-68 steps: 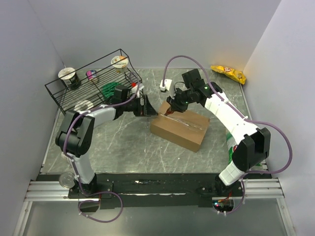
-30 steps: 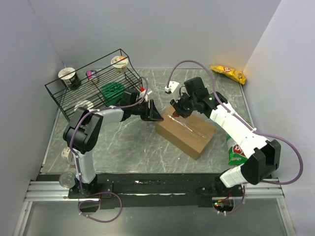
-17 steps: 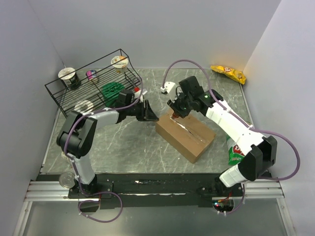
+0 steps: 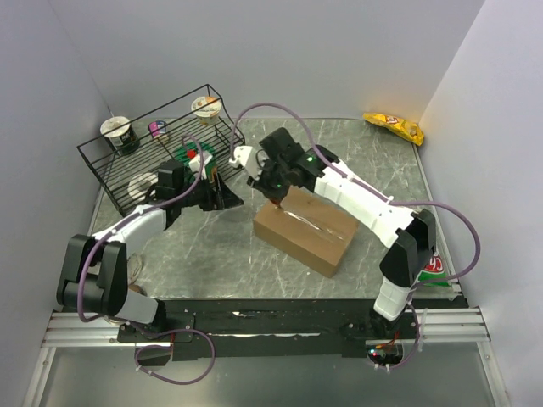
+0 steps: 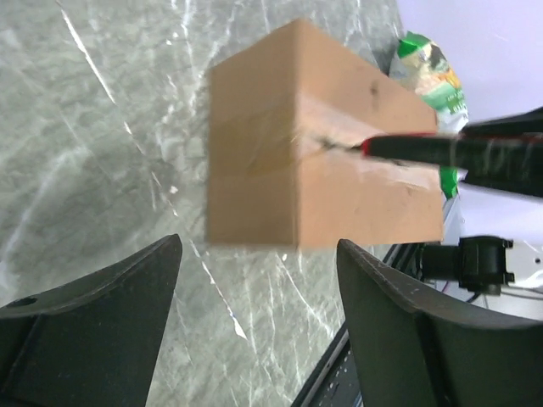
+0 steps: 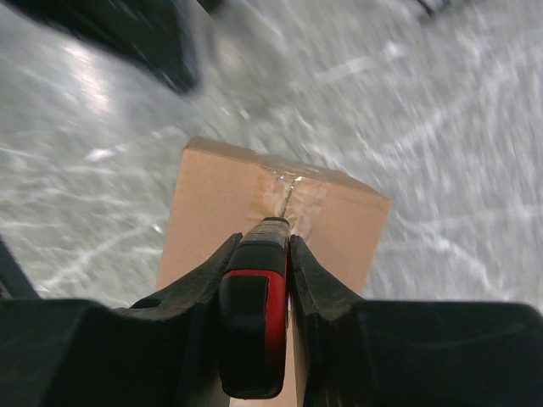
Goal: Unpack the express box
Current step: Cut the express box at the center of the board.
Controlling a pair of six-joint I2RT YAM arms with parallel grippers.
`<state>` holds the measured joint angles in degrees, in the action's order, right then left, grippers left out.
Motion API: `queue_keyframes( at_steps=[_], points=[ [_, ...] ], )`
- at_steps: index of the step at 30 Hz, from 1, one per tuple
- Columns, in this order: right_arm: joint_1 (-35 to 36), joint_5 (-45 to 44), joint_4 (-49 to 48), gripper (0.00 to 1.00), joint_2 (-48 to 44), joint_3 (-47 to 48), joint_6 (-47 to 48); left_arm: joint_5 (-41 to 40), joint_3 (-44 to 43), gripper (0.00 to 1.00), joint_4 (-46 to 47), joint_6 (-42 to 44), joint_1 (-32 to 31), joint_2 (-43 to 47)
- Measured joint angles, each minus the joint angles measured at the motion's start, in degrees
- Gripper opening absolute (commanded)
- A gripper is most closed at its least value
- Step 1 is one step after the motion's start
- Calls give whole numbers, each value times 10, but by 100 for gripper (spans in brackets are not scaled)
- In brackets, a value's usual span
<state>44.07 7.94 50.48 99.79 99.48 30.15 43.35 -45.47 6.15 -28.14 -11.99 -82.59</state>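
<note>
The express box point(image 4: 310, 242) is a brown carton lying closed on the marble table, its top seam taped. My right gripper point(image 4: 276, 190) hangs over the box's far left end, shut on a red-and-black box cutter point(image 6: 254, 314). The cutter's tip rests on the clear tape at the seam's end on the box point(image 6: 208, 203). My left gripper point(image 4: 229, 199) is open just left of the box, not touching it. In the left wrist view the box point(image 5: 254, 170) lies beyond the left gripper point(image 5: 259, 284), with the cutter point(image 5: 407, 148) reaching in from the right.
A black wire rack point(image 4: 161, 140) holding several cups stands at the back left, close behind the left arm. A yellow snack bag point(image 4: 393, 127) lies at the back right. A green snack bag point(image 4: 434, 267) lies by the right arm's base.
The right arm has swung left with the cutter, and the box now sits further left. The left gripper has pulled back toward the rack and opened wider.
</note>
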Motion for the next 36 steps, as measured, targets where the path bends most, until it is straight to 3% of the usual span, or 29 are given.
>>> queue_keyframes(
  at_steps=[8,18,26,36],
  points=[
    [16,28,-16,0,5,3,6,14,6,81,1,4,-1,0],
    [-21,49,-95,0,-142,-174,-6,25,-57,81,-6,20,-74,-99],
    [-22,33,-119,0,-198,-238,-31,7,-113,66,-30,12,-101,-188],
    [-22,-13,-72,0,-198,-238,-61,10,-120,54,-26,-13,-104,-193]
  ],
)
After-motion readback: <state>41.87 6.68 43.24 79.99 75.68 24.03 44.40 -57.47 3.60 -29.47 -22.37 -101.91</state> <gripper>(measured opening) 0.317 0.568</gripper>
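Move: Off the left hand's right side lies the express box, its middle some 20 cm to the right, 5 cm back and 9 cm lower; the rack stands about 20 cm to this hand's left and 18 cm ahead, with the green tub 10 cm left and 16 cm ahead, both lower. For the right hand, already holding the red cutter over the box's left end, the box's middle is about 8 cm right, 5 cm back and 11 cm down. Reaching back to steady the box, the left hand goes about 7.5 cm right and 5 cm down onto the taped left end, turns slightly clockwise and closes partway, its fingertips coming to straddle the top edge. The right hand, keeping its grip on the cutter, first carries on 2 cm left, then reverses some 8 cm right and 5 cm back, bringing the blade inward along the taped seam. ##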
